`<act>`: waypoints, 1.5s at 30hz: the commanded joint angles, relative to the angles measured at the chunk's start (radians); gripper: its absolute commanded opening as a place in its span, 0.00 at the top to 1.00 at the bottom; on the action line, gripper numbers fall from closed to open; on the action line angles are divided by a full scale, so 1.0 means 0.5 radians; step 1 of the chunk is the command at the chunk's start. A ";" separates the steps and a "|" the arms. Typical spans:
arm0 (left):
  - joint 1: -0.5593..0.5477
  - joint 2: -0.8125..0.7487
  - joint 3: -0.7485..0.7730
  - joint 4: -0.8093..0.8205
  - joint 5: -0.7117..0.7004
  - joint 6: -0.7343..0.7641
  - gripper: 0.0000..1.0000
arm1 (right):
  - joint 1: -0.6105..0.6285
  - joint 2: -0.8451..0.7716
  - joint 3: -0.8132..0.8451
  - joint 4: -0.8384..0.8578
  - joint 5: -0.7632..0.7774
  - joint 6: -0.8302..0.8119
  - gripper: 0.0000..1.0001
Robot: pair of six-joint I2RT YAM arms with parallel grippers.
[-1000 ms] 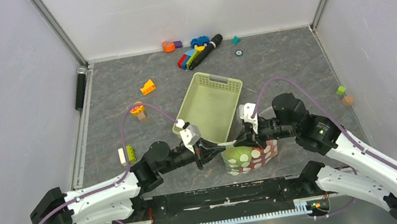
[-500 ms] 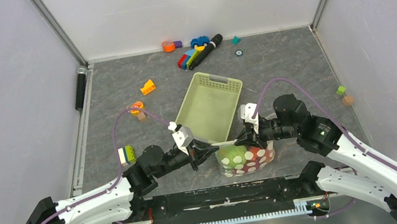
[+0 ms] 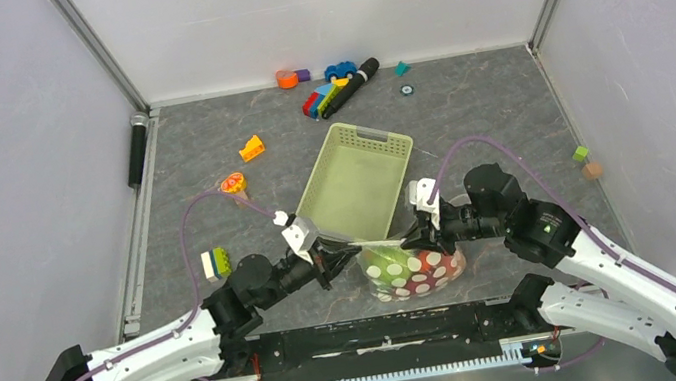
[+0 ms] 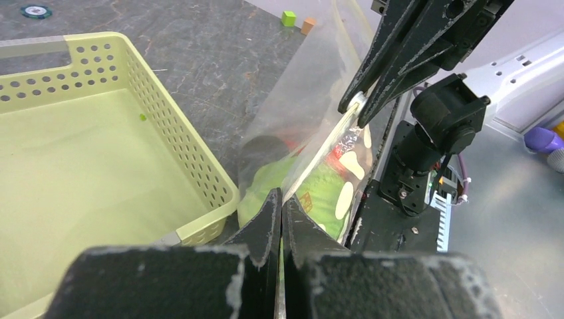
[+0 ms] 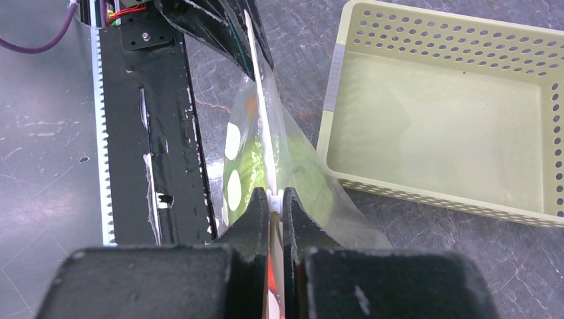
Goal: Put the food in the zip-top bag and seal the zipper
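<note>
The clear dotted zip-top bag stands at the table's near edge against the pale green basket. It holds food: a green cabbage and red pieces show through it. The zipper is stretched straight between both grippers. My left gripper is shut on its left end, seen in the left wrist view. My right gripper is shut on the right end, on a small white slider. The zipper strip runs from there to the left fingers.
The basket lies just behind the bag and looks empty. Building blocks and a black marker lie at the back. A yellow block, an orange piece and a green-white block lie on the left. Two small cubes lie on the right.
My left gripper has drawn back to the left along the bag's top, so the strip between the grippers is longer. The bag has shifted slightly left. The right gripper has barely moved.
</note>
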 commanded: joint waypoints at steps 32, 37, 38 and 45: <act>0.009 -0.535 -0.100 -0.245 -0.796 -0.067 0.98 | -0.014 -0.075 -0.084 -0.073 0.131 0.034 1.00; 0.011 -0.538 -0.092 -0.274 -0.892 -0.078 0.98 | -0.012 -0.074 -0.084 -0.087 0.132 0.043 1.00; 0.011 -0.538 -0.088 -0.278 -0.909 -0.081 0.98 | -0.012 -0.074 -0.084 -0.085 0.137 0.043 1.00; 0.011 -0.555 -0.082 -0.307 -1.075 -0.109 0.98 | -0.015 -0.092 -0.068 -0.115 0.153 0.055 1.00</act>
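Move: The white zipper slider, still pinched in the right hand's fingertips, is about 10 cm to the right of the left hand, roughly 1 cm back and at much the same height; the left fingers already hold the zipper strip. Inside the bag, the cabbage hangs some 9 cm below the left hand, about 4 cm back and 6 cm to the right. The empty basket's middle is roughly 15 cm ahead, 2 cm right and 14 cm down. Leftward and somewhat forward, the left hand draws the pinched zipper strip away from the slider by about 7 cm, staying nearly level while its wrist swings some 20 degrees counter-clockwise. The right hand stays nearly in place and keeps its pinch on the slider, so the strip is pulled through it; both grips stay shut. ##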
